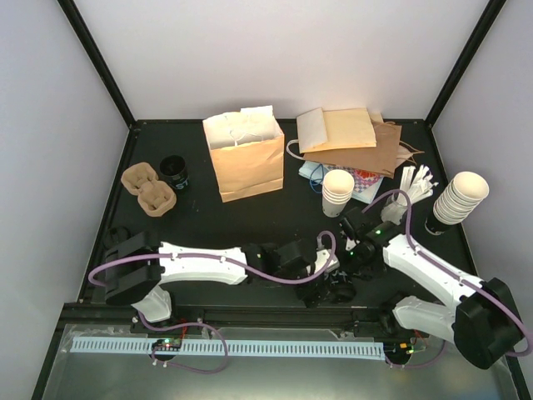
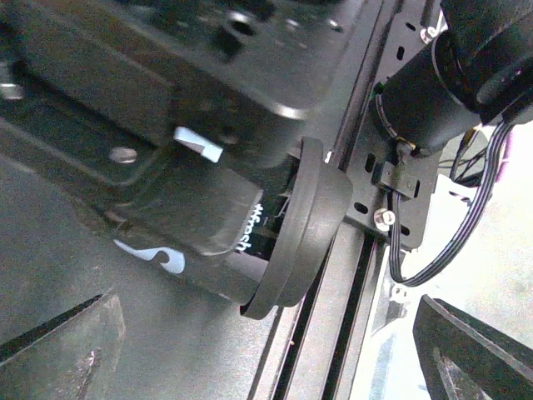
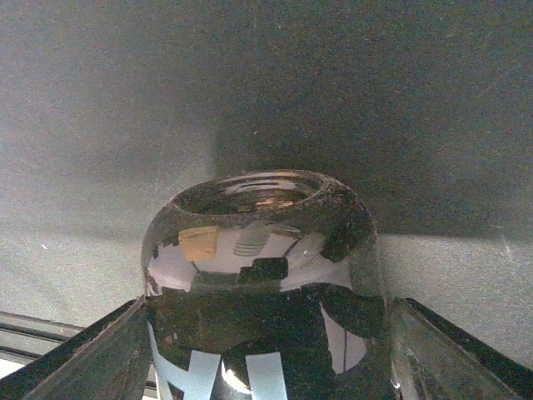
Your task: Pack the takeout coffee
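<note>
The takeout coffee (image 3: 262, 275) is a glossy black cup with white print and a black lid (image 2: 308, 225). It lies on its side, its base towards the right wrist camera. My right gripper (image 3: 266, 354) is shut on it, a finger (image 3: 108, 358) pressed against each side. In the left wrist view the right gripper's black body (image 2: 166, 108) covers the upper part of the cup (image 2: 208, 250). My left gripper (image 2: 266, 342) stands wide open just above the cup, touching nothing. In the top view both grippers meet near the front edge, left (image 1: 326, 273) and right (image 1: 350, 257), partly hiding the cup.
An open brown paper bag (image 1: 246, 158) stands upright at the back centre. Brown pulp trays (image 1: 150, 190) and another black cup (image 1: 175, 171) sit at the back left. Cream cup stacks (image 1: 337, 192) (image 1: 460, 198) and flat bags (image 1: 350, 137) fill the back right. The table's front rail (image 2: 333, 333) runs under the lid.
</note>
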Robot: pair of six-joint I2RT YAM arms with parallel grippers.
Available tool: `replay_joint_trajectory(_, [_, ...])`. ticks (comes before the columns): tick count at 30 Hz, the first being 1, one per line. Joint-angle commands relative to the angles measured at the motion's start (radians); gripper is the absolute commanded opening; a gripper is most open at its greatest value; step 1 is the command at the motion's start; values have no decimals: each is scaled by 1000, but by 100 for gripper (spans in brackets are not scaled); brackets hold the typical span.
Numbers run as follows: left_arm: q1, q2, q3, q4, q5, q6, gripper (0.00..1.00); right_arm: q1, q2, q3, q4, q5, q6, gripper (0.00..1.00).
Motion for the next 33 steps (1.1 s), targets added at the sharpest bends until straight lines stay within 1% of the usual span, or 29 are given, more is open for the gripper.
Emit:
replay_joint_trajectory(1, [-34,38,38,43,-37,103,97,-3,16,22,24,-26,9,78])
replay_joint_trajectory(4, [-51,64,63,32,-64,114,95,-2,26,27,27,-30,9,78])
replay_joint_trajectory(7, [-59,105,93,-1,-90,113,88,-3,34,35,29,-32,8,78])
replay_joint_trajectory(11, [-65,125,105,-12,-110,101,84,-3,39,40,27,-30,6,78])
replay_joint_trajectory(15, [-65,129,101,-5,-116,82,69,-4,42,43,27,-32,10,78])
replay_joint_trajectory(21, [-65,129,92,-24,-188,40,52,-4,37,58,20,-32,15,78])
replay_joint_trajectory(29, [-65,100,71,-27,-229,14,38,-4,18,73,4,-18,26,78])
replay_joint_trajectory(33, [-66,92,74,-42,-244,3,35,-4,0,111,-31,22,28,80])
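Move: Just under the left fingertips, about 4 cm to their right, 5 cm down and 1 cm back, is the black lid of the coffee cup; the cup's body runs forward from it, its middle some 4 cm farther out than the lid. The right hand already holds that cup, the lid about 6 cm back, 1 cm left and 2 cm below it. The white cup stack stands roughly 23 cm ahead and 4 cm right of the left hand. Sinking some 3 cm and easing right by 2 cm, the left hand comes down to the coffee cup's lid; it first slips back about 1 cm, then creeps forward again, while its wide-open fingers close by more than half about the lid's near edge. The right hand keeps its hold on the cup's body, drifting only about 1 cm forward, left and up. ##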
